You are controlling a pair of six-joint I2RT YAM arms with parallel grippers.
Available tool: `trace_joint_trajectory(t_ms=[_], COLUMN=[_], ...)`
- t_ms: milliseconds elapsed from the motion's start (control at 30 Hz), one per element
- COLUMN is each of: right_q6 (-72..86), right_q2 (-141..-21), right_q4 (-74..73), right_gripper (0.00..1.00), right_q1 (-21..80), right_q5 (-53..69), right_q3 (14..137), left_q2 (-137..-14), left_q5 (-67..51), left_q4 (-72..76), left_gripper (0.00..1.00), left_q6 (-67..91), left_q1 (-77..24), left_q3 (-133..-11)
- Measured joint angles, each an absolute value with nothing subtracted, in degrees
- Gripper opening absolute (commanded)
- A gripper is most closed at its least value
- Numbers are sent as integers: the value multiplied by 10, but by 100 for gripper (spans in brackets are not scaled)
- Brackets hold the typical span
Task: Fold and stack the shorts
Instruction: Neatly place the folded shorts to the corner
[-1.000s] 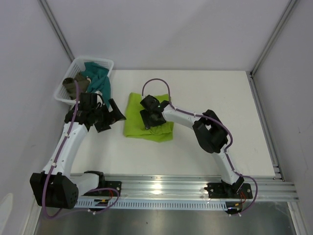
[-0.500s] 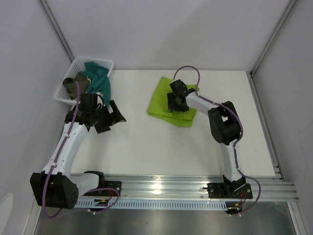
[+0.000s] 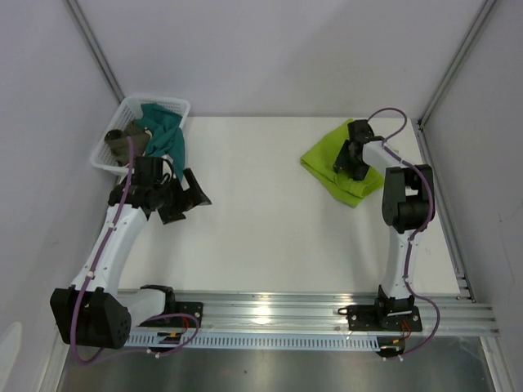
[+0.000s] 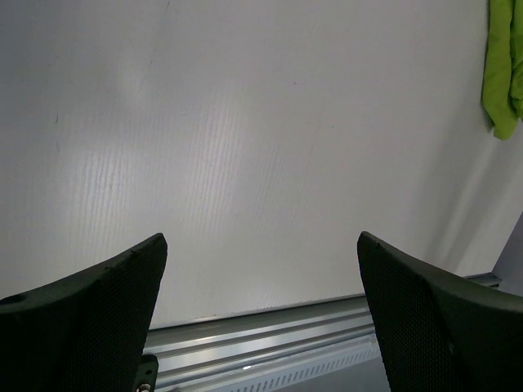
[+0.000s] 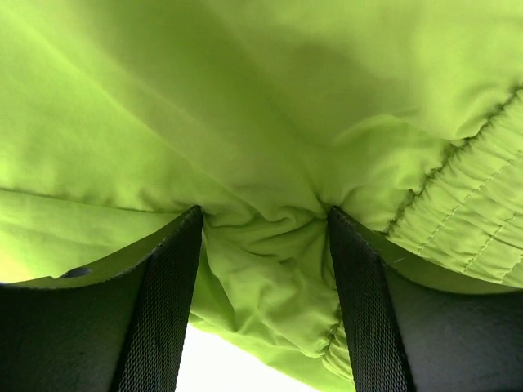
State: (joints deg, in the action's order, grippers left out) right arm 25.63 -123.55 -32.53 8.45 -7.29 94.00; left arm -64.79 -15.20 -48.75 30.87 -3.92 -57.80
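The lime-green shorts (image 3: 321,158) lie folded at the table's far right. In the right wrist view their fabric (image 5: 245,106) fills the frame, with the elastic waistband (image 5: 474,229) at the right. My right gripper (image 3: 350,158) sits on top of them, and its two fingers (image 5: 263,245) are part open, pressing on the cloth without pinching it. My left gripper (image 3: 189,196) hovers wide open over bare table at the left, nothing between its fingers (image 4: 261,318). From the left wrist view, a strip of the shorts (image 4: 500,73) shows at the top right corner.
A white basket (image 3: 176,104) at the far left corner holds a teal cloth (image 3: 163,131) and an olive-brown cloth (image 3: 122,143). A metal rail (image 3: 270,314) runs along the near edge. A frame bar (image 3: 437,188) borders the table's right side.
My right gripper has dragged the shorts from the table's middle to the far right. The left arm has stayed put.
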Motion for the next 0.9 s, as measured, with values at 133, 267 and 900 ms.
trace_joint_trajectory(t_ms=[133,267,900], right_q6=[358,443,607], right_q2=[-1233,-1237,-1333], right_q4=[-318,-328,-426], right_gripper=[65,65,65], right_q1=[65,59,-41], right_q5=[-69,-88,-115], right_q3=[932,942,1106], left_q2=[-648,-643,-603], left_q5=[-152,-152,-152], left_q4=[-491,-494,-518], left_gripper=[99,99,99], left_q6=[308,308,308], left_q1=[-39,-39,-39], left_q3=[-577,-569,-540])
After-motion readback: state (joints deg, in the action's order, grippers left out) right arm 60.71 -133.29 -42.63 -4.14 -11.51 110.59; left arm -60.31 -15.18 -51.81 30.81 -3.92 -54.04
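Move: The far right table corner, where the shorts are going, is roughly 19 cm ahead of the right hand and 21 cm to its right, just below fingertip height. The folded shorts lie right under this hand, their middle about 2 cm ahead and 3 cm to its left. From the idle left hand the corner is some 42 cm ahead, 67 cm right and 15 cm down. The right hand keeps dragging the shorts about 11 cm right and 5 forward towards the corner, turning clockwise. ##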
